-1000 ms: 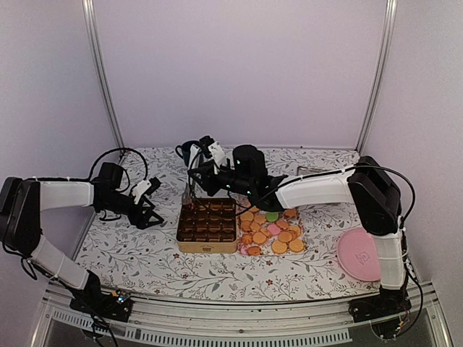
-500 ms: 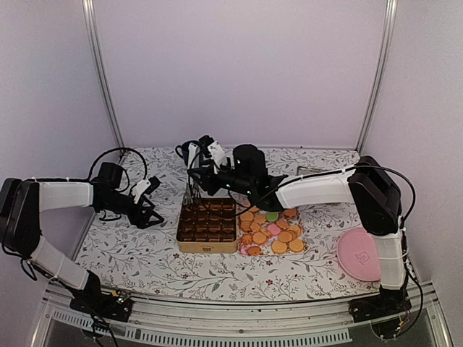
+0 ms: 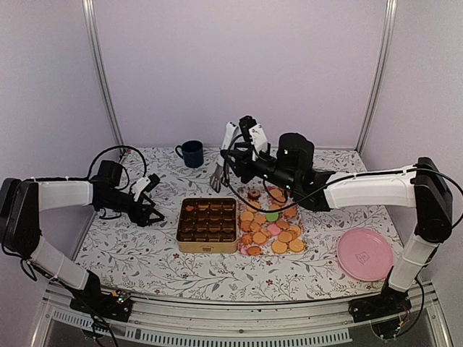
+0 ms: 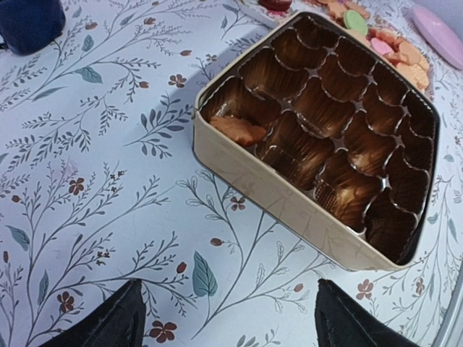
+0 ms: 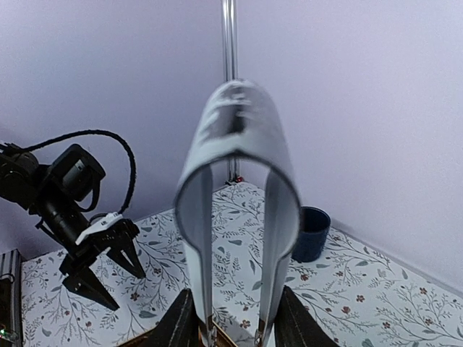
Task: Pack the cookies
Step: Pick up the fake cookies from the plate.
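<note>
The cookies (image 3: 271, 230) lie in a heap of orange, pink, green and brown rounds just right of the gold tin (image 3: 207, 248). In the left wrist view the tin (image 4: 289, 210) shows brown cups, with an orange cookie (image 4: 239, 130) in a corner cup. My right gripper (image 3: 242, 141) is shut on metal tongs (image 3: 217, 179), which hang over the table beyond the tin's far right corner. In the right wrist view the tongs (image 5: 239, 144) loop upward from my right gripper (image 5: 235, 322). My left gripper (image 3: 148, 206) stands open left of the tin, with nothing between the fingers of my left gripper (image 4: 224, 325).
A dark blue mug (image 3: 192, 153) stands at the back, left of the right arm. A pink plate (image 3: 364, 254) lies at the front right. A floral cloth covers the table. Metal posts rise at both back corners.
My right arm has swung right and lifted the tongs away from the tin's far left corner, uncovering the mug. The left arm has not moved.
</note>
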Tool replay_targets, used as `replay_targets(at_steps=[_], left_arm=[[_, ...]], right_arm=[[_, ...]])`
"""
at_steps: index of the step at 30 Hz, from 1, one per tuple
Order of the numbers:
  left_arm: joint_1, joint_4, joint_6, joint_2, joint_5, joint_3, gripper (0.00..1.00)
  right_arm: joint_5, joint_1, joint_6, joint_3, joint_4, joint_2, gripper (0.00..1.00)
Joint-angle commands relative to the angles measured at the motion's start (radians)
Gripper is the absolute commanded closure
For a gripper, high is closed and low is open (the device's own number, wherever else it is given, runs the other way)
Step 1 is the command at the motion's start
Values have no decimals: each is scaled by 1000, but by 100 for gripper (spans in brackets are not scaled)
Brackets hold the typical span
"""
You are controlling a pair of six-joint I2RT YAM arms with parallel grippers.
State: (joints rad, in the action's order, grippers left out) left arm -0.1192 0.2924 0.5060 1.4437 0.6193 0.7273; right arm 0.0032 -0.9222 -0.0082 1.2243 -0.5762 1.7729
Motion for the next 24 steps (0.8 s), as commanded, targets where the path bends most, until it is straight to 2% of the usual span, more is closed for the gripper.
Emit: replay_targets(at_steps=[1, 9, 24], left_arm=[[8, 18, -3, -10, 16, 33, 19], [7, 32, -8, -10, 32, 60, 19], [6, 30, -28, -8, 59, 55, 19]], right_arm=[[87, 33, 4, -137, -36, -111, 65], [138, 51, 43, -330, -19, -262, 64], [131, 30, 123, -492, 92, -414, 62]])
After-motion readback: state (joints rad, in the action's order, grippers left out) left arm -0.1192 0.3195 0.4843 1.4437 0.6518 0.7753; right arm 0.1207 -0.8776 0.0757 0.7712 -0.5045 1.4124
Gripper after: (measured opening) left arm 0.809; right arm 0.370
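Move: The right hand holds the tongs about 30 cm above the table; the cookie plate lies some 14 cm to its right, 2 cm ahead and 29 cm below. The cookie box is about 9 cm left and 2 cm ahead, and the chocolate donut 7 cm right and 15 cm ahead, both well below. From the left hand, the plate is some 42 cm right, 4 cm ahead and 7 cm lower. Keeping the tongs gripped, the right hand swings about 11 cm right and 6 cm down towards the cookie plate. ##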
